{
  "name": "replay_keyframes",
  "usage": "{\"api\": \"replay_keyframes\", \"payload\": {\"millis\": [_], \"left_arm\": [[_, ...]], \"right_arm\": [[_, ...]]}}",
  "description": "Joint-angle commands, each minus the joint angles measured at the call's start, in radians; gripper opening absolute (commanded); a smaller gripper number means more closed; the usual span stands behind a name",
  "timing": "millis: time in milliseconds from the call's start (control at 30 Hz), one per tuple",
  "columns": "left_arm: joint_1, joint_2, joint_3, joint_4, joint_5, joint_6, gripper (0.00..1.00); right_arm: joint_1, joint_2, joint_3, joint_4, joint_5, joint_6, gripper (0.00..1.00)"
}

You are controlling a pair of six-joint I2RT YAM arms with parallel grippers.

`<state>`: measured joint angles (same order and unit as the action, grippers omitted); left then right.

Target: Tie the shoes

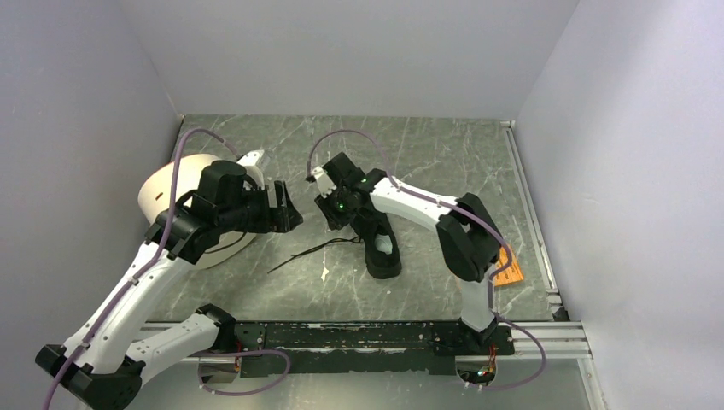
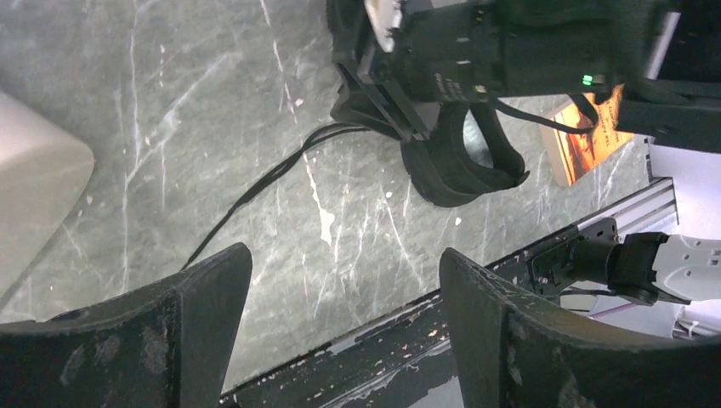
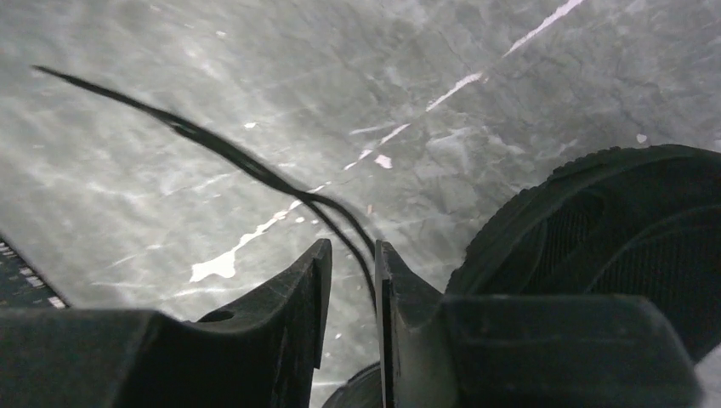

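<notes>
One black shoe [image 1: 382, 248] lies mid-table, heel toward the arms, and shows in the left wrist view [image 2: 459, 170] and right wrist view [image 3: 612, 229]. Its thin black laces [image 1: 312, 252] trail left over the table [image 2: 255, 191]. My right gripper [image 1: 337, 212] hangs at the shoe's toe end. Its jaws [image 3: 353, 246] stand a narrow gap apart, with the laces [image 3: 229, 153] running into that gap close to the right finger. My left gripper [image 1: 286, 209] hovers left of the shoe, wide open and empty [image 2: 344, 255].
A pale round container [image 1: 183, 201] sits behind the left arm at the far left. An orange booklet [image 1: 510, 269] lies at the right, partly under the right arm. A black rail [image 1: 359, 333] runs along the near edge. Walls close in on three sides.
</notes>
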<state>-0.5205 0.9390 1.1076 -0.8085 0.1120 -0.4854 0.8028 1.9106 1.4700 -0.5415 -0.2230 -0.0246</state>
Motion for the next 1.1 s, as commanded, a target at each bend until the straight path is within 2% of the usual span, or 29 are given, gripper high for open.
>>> {"api": "replay_keyframes", "payload": {"millis": [0, 133, 300, 667, 800, 900, 1067], "left_arm": [[0.001, -0.030, 0.012, -0.076, -0.031, -0.046, 0.85], [0.001, -0.051, 0.012, -0.094, -0.039, -0.060, 0.86], [0.001, -0.063, 0.016, -0.097, -0.035, -0.069, 0.86], [0.001, -0.053, 0.037, -0.118, -0.035, -0.061, 0.86], [0.001, -0.049, 0.041, -0.129, -0.039, -0.054, 0.87], [0.001, -0.049, 0.036, -0.123, -0.041, -0.049, 0.87], [0.001, -0.049, -0.022, -0.029, 0.040, -0.034, 0.88]], "right_arm": [[0.006, 0.080, 0.054, -0.087, 0.070, -0.091, 0.29], [0.021, 0.093, 0.022, -0.094, 0.124, -0.130, 0.29], [0.030, 0.111, 0.017, -0.083, 0.086, -0.117, 0.24], [0.067, 0.156, -0.034, -0.013, 0.160, -0.106, 0.25], [0.078, 0.162, 0.007, -0.062, 0.129, -0.084, 0.07], [0.076, 0.080, 0.010, -0.109, 0.054, -0.049, 0.00], [0.057, -0.162, -0.102, -0.070, -0.048, 0.036, 0.00]]}}
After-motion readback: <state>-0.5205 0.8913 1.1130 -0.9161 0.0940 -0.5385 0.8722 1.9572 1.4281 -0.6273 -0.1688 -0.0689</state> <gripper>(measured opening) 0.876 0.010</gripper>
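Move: The black lace strand for the right hand lies about 7 cm below it, some 2 cm back and 1 cm right, near where the laces leave the shoe. The shoe's middle is roughly 9 cm to the right of this hand and level with it; the lace tips lie about 16 cm left and 9 cm back. From the left hand, the strand is roughly 5 cm ahead, 9 cm right and 24 cm down. The right fingers shut on one lace strand beside the shoe after the hand sinks some 7 cm to the table, drifting a little right and back, its fingers tipping about 10–15 degrees closer to straight down. Still pinching, it rises about 3 cm and eases back towards its base. The open left hand draws off roughly 2.5 cm back and left. ##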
